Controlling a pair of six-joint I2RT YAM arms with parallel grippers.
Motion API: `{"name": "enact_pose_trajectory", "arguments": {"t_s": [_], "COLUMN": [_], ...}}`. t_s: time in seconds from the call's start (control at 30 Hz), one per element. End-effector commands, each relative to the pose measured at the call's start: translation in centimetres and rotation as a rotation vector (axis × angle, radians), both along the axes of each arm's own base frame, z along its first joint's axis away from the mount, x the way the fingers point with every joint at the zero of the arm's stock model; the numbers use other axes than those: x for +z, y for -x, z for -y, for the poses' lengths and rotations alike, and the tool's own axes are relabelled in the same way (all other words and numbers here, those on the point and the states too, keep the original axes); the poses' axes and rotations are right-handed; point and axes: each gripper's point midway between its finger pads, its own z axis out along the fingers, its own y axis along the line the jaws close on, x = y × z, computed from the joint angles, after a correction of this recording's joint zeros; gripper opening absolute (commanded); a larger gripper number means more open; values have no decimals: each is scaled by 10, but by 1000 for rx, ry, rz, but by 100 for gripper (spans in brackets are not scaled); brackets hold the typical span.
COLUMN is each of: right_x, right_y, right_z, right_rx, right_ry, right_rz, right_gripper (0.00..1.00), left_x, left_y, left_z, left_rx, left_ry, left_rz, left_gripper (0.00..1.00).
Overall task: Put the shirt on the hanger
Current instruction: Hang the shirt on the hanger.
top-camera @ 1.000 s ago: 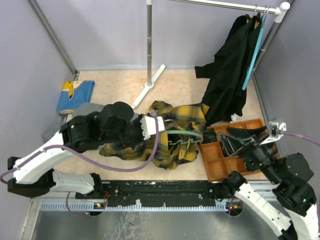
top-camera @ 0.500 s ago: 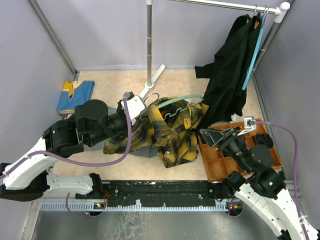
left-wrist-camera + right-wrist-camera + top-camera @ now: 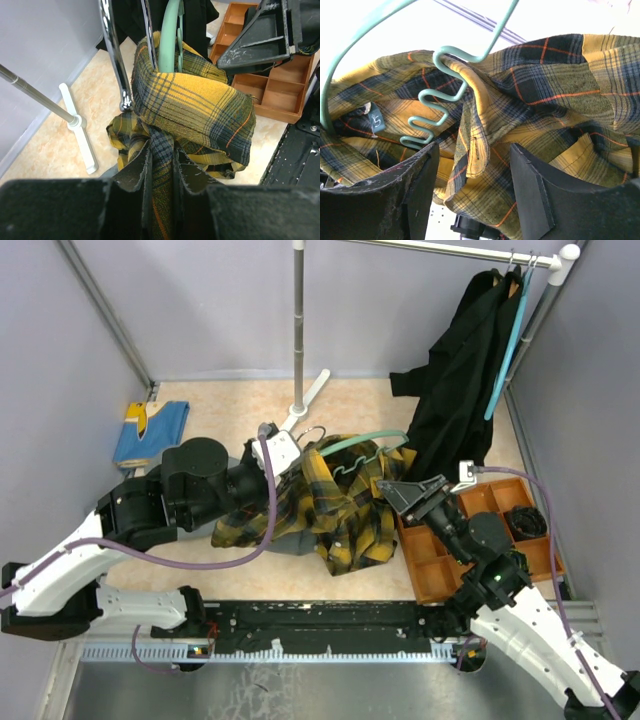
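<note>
The yellow and dark plaid shirt (image 3: 345, 510) hangs bunched off the floor in the middle. My left gripper (image 3: 292, 458) is shut on a fold of it; in the left wrist view the fabric is pinched between the fingers (image 3: 162, 157). The pale teal hanger (image 3: 366, 443) sits inside the shirt's top, its wavy bar (image 3: 436, 102) showing at the collar opening. Its arch (image 3: 168, 35) rises behind the shirt (image 3: 200, 105). My right gripper (image 3: 402, 490) is open at the shirt's right edge. A loose flap of shirt (image 3: 545, 95) hangs between its spread fingers (image 3: 472, 148), untouched.
An orange compartment tray (image 3: 432, 570) lies under the right arm. A black garment (image 3: 460, 370) hangs from the rail at the back right with a smooth teal hanger (image 3: 505, 350). The rack's post (image 3: 298, 320) stands behind the shirt. Folded blue cloth (image 3: 150, 430) lies far left.
The left gripper has lifted the shirt and hanger up and back. The right arm has swung left from the tray to the shirt's edge, its jaws a little wider.
</note>
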Motion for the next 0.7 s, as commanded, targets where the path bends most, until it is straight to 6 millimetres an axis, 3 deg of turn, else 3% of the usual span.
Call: {"name": "enact_pose_trajectory", "arguments": {"t_s": [0.0, 0.17, 0.33, 0.53, 0.67], "right_x": [21, 15, 22, 32, 23], "right_y": [-1, -4, -8, -17, -29], "right_z": [-3, -5, -8, -7, -2], "right_rx": [18, 19, 25, -14, -82], "right_ry": [-101, -129, -182, -163, -120], "right_rz": [30, 13, 45, 78, 47], "right_gripper": [57, 53, 46, 20, 3], "left_x": [42, 44, 47, 51, 57], "left_y": [-4, -3, -1, 4, 9], "left_z": [-2, -4, -6, -15, -23], "left_rx": [24, 21, 18, 19, 12], "left_ry": [135, 144, 158, 193, 221], "left_rz": [60, 59, 55, 43, 36], "left_gripper": [0, 0, 0, 0, 0]}}
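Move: The shirt's loose front edge hangs right at my open right fingers, about 2 cm ahead and 2 cm to the left, at their height. The hanger's notched bar is some 7 cm ahead of that hand, 3 cm left and 5 cm higher; the black jackets are roughly 14 cm ahead and 18 cm to its right. From my left hand, already gripping bunched shirt cloth by the hanger's neck, that edge is about 18 cm right, 3 cm back and 8 cm below. With my right hand I ease about 2.5 cm forward and left onto the shirt's free front edge, just under the notched bar, and shut the fingers from about half open until they pinch the fold. My left hand keeps its grip on the bunched cloth, nearly still at first, then lifts 1 cm or so and drifts slightly left. ##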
